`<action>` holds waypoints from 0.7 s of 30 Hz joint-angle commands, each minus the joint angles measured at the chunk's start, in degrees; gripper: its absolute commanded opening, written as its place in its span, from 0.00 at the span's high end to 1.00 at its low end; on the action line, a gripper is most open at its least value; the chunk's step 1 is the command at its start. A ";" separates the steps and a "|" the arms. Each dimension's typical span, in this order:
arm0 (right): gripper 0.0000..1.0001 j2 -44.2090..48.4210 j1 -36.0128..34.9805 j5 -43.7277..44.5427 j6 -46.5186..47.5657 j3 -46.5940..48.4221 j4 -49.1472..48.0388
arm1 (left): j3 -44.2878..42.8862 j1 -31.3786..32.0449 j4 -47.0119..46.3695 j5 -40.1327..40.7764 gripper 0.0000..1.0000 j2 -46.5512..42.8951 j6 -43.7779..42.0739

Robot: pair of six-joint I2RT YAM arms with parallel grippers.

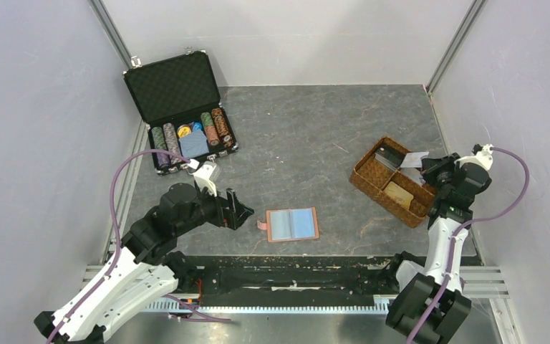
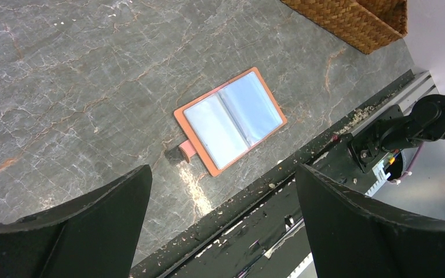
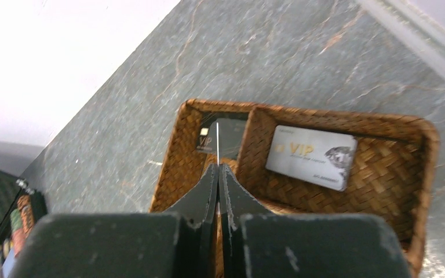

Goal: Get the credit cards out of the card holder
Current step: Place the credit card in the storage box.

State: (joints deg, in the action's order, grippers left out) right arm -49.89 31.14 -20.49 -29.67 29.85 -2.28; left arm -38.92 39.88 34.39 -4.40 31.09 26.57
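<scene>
The card holder (image 1: 292, 224) lies open and flat on the table near the front edge, pale blue sleeves up, its snap tab (image 2: 184, 152) pointing left. My left gripper (image 1: 242, 209) hovers just left of it, open and holding nothing; in the left wrist view the card holder (image 2: 230, 120) sits ahead of the left gripper (image 2: 223, 171). My right gripper (image 3: 219, 165) is shut on a thin white credit card (image 3: 217, 142), seen edge-on, above the woven tray (image 3: 174, 156). A dark grey card (image 3: 232, 136) and a white VIP card (image 3: 312, 156) lie in the tray.
The brown woven divided tray (image 1: 364, 178) stands at the right, with a tan card (image 1: 399, 195) in its near compartment. An open black chip case (image 1: 179, 107) with striped chips sits at the back left. A black rail (image 1: 293, 269) runs along the table's front edge.
</scene>
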 commanded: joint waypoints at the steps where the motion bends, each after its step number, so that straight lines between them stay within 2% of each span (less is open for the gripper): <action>1: 1.00 -0.72 2.59 2.33 2.41 0.13 -4.29 | 0.16 -0.06 -0.88 0.08 0.00 0.56 -3.01; 21: 1.00 -6.99 6.84 -2.84 0.42 -9.57 -21.72 | 0.57 -0.06 -1.26 0.05 0.00 -2.01 -2.51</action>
State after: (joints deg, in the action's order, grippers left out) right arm -56.49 37.39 -22.04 -28.73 22.06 -16.21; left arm -38.68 39.88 34.28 -4.89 29.85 26.52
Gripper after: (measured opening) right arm 0.006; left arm 0.995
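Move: The right hand, holding a silver card that sticks out past its fingertips, is low above the storage box. The middle of the silver-card compartment lies about 3 cm ahead, 2 cm to the right and 15 cm below. The black card's compartment is roughly 10 cm ahead and 8 cm left, and the yellow card some 4 cm back and 4 cm left, both about as far below. From the idle left hand the silver-card compartment is about 19 cm ahead, 58 cm right and 17 cm below. First to the right, the right hand slides some 3.5 cm over the storage box, easing off as it lines up; then it sinks nearly straight down by about 4.5 cm towards the silver-card compartment. The wrist turns only slightly clockwise, and the shut fingers keep their pinch on the silver card. ##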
